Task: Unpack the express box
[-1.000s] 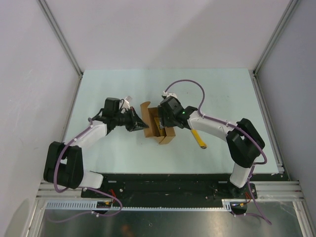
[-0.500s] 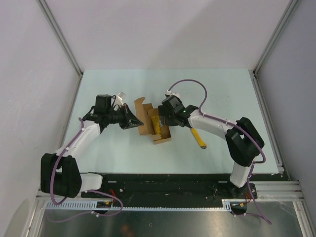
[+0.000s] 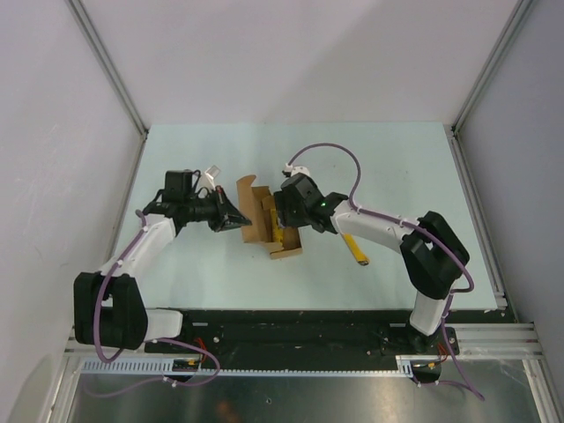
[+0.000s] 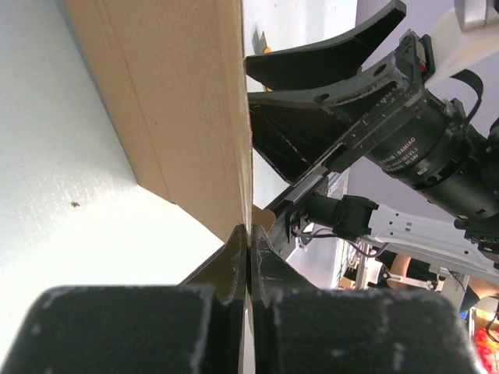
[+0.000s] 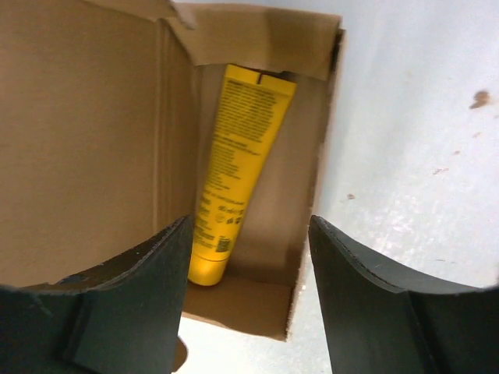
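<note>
The express box (image 3: 256, 229) lies open in the middle of the table, its brown flap lid (image 4: 179, 101) standing up on the left side. My left gripper (image 3: 235, 218) is shut on the edge of that flap, and the pads (image 4: 234, 257) pinch the cardboard between them. My right gripper (image 3: 281, 217) hovers open right over the box's mouth. Through its fingers (image 5: 148, 296) I see a yellow oblong packet (image 5: 238, 164) lying along the box's floor (image 5: 257, 304). Neither finger touches the packet.
A slim yellow-and-black utility knife (image 3: 355, 248) lies on the table right of the box, under the right forearm. White walls with metal posts enclose the pale green table (image 3: 397, 167) on three sides.
The left gripper has drawn the flap and the box a little to the left. The right gripper has followed it and now sits over the open box.
</note>
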Controlling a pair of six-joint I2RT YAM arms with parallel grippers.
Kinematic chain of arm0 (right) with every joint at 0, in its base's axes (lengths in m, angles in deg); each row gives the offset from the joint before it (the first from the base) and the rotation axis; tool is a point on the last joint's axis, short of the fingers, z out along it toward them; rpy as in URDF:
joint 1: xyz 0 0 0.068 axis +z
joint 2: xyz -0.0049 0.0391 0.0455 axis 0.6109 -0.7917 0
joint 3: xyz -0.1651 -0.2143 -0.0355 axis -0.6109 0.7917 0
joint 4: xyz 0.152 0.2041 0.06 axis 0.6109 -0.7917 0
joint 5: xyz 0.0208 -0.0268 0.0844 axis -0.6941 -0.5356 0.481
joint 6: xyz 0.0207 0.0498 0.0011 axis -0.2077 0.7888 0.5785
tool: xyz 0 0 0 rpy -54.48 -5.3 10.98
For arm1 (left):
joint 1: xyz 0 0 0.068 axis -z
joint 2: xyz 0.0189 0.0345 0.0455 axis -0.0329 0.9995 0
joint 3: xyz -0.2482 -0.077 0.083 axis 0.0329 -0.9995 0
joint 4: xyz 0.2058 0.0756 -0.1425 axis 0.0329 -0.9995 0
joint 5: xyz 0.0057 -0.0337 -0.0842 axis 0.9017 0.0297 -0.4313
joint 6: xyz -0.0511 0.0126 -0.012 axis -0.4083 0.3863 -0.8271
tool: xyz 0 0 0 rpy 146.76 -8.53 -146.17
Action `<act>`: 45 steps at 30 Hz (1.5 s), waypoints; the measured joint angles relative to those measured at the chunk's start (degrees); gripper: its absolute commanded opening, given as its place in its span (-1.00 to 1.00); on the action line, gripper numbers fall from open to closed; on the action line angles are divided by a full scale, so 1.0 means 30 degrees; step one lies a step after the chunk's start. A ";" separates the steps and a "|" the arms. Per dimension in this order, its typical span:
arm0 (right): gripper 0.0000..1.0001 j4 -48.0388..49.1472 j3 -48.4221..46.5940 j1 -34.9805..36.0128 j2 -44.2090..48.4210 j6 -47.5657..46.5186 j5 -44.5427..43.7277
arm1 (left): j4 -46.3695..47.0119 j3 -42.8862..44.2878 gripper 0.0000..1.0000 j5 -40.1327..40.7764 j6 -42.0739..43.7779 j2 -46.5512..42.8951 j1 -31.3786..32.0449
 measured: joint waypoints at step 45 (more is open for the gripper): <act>-0.45 -0.2798 -0.3315 0.1566 -0.5231 0.1421 -0.3104 | 0.0204 -0.1100 -1.00 -0.1515 0.0765 0.1035 -0.1435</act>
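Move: The yellow tube lies inside the open box, its middle about 3 cm ahead of my right hand, 3 cm to its left and 8 cm below. From that hand, the raised lid's middle is roughly 8 cm left, 2 cm ahead and a few centimetres below; the yellow cutter is on the table some 16 cm right, 4 cm back and 9 cm down. From my left hand, still holding the lid's edge, the tube is about 6 cm right, 3 cm ahead and 10 cm below. I bring my right hand some 3.5 cm left while its fingers narrow partway, then sink it about 7.5 cm into the box, easing a couple of centimetres back right and rolling so its left side dips. At the bottom my fingers close across the tube, pinching its sides just nearer the cap end than its middle. My left hand keeps the lid pinched and eases about 2.5 cm down. ##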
